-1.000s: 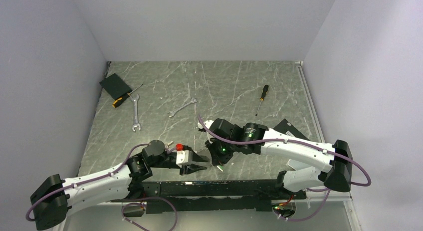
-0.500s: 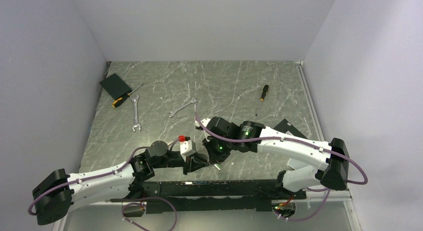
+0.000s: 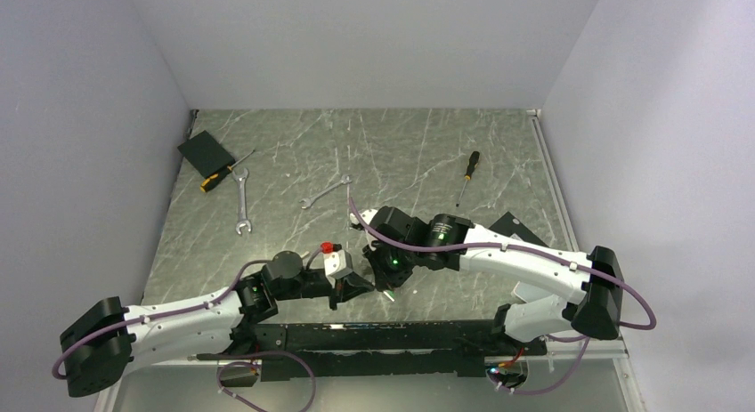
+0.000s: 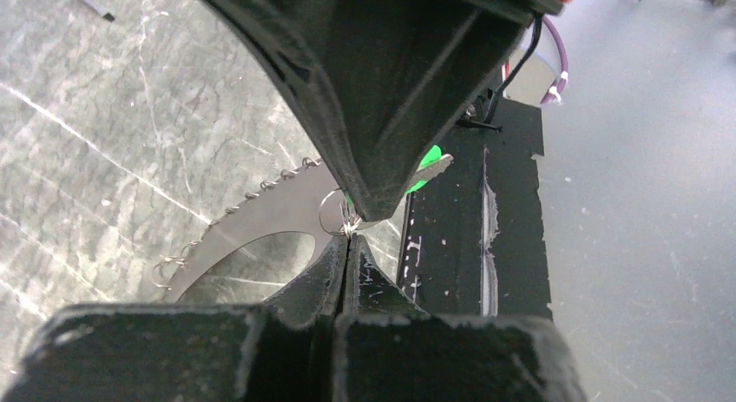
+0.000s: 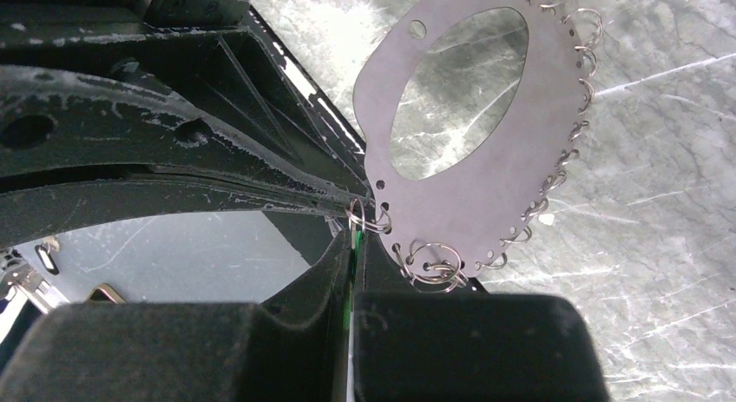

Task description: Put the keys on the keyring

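Observation:
The keyring is a flat grey oval plate [image 5: 486,202] with a large oval hole and several small wire rings along its edge; it also shows in the left wrist view [image 4: 252,220]. My left gripper [image 4: 347,241] is shut, pinching one small wire ring [image 4: 334,218] at the plate's edge. My right gripper [image 5: 356,246] is shut on the green-headed key [image 5: 356,241], which touches that same ring. The key's green head and silvery blade show in the left wrist view [image 4: 425,169]. From above, both grippers [image 3: 361,287] [image 3: 389,292] meet tip to tip near the table's front. The plain silvery key is out of view.
Two silver wrenches [image 3: 241,201] [image 3: 325,191], an orange-handled screwdriver [image 3: 466,173], another one [image 3: 218,176] by a black pad [image 3: 206,150] lie further back. A black rail [image 3: 401,332] runs along the front edge just below the grippers.
My left gripper has barely moved; its tips were already at the right gripper. The right gripper has stayed almost where it was.

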Robot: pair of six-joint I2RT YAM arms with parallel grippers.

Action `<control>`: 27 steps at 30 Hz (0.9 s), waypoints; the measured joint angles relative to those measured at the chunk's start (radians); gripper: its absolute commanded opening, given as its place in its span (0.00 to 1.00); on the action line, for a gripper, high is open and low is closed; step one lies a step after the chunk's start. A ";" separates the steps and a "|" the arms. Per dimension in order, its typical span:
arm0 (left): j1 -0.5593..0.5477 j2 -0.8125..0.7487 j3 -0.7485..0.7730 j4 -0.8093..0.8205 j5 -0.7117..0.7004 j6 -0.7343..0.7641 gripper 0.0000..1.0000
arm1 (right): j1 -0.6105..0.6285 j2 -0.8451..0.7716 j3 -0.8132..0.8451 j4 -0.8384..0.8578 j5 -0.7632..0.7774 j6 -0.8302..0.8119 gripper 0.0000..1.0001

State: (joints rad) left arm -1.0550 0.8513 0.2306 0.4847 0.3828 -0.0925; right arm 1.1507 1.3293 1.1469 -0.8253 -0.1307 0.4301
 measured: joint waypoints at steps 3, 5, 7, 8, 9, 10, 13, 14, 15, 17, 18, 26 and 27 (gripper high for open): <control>0.000 -0.027 0.000 -0.021 0.016 0.074 0.00 | 0.000 -0.007 -0.002 0.004 -0.007 0.000 0.00; 0.000 -0.058 0.000 -0.050 0.021 0.111 0.00 | 0.000 -0.016 -0.007 0.013 -0.010 0.000 0.00; 0.000 -0.100 0.000 -0.080 0.021 0.144 0.00 | -0.001 -0.029 -0.018 0.021 -0.011 0.002 0.00; 0.000 -0.117 0.000 -0.089 0.020 0.156 0.00 | -0.002 -0.036 -0.024 0.025 -0.011 0.005 0.00; 0.000 -0.139 -0.002 -0.097 0.019 0.164 0.00 | -0.005 -0.045 -0.032 0.028 -0.013 0.008 0.00; 0.000 -0.156 -0.006 -0.101 0.019 0.171 0.00 | -0.006 -0.053 -0.038 0.034 -0.020 0.011 0.00; 0.000 -0.204 -0.042 -0.096 0.013 0.182 0.00 | -0.007 -0.069 -0.045 0.041 -0.030 0.016 0.00; -0.001 -0.216 -0.055 -0.085 0.012 0.183 0.00 | -0.008 -0.069 -0.045 0.045 -0.033 0.018 0.00; -0.001 -0.221 -0.059 -0.083 0.011 0.182 0.02 | -0.008 -0.069 -0.045 0.048 -0.035 0.019 0.00; -0.001 -0.226 -0.060 -0.082 0.011 0.182 0.12 | -0.008 -0.069 -0.045 0.050 -0.036 0.019 0.00; -0.001 -0.225 -0.060 -0.081 0.011 0.182 0.17 | -0.008 -0.069 -0.045 0.050 -0.036 0.019 0.00; -0.002 -0.190 -0.060 -0.108 0.011 0.177 0.49 | -0.011 -0.048 -0.001 0.032 -0.031 0.009 0.00; -0.002 -0.192 -0.060 -0.113 0.012 0.177 0.51 | -0.011 -0.041 0.013 0.023 -0.029 0.005 0.00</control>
State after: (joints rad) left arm -1.0573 0.6590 0.1707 0.3721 0.3946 0.0845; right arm 1.1393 1.2884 1.1599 -0.8021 -0.1600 0.4351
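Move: My left hand points to the right, its shut fingertips on the keyring's small split rings, whose middle is about 1 cm farther right, level in height. The green-capped key, pinched in my right hand, lies some 3 cm to the right of my left hand and 2 cm back. The grey ringed plate is roughly 5 cm ahead of and 5 cm below my left hand. From my right hand the small rings are about 1 cm left and 1 cm down. I draw my left hand about 2 cm left, away from the key, and nearly as far up with its fingers still shut, rolling its front side up some 10 degrees. Then I open the fingers to a little under half and sink back down, clear of the rings. My right hand keeps its pinch on the key and rises about 2 cm. ##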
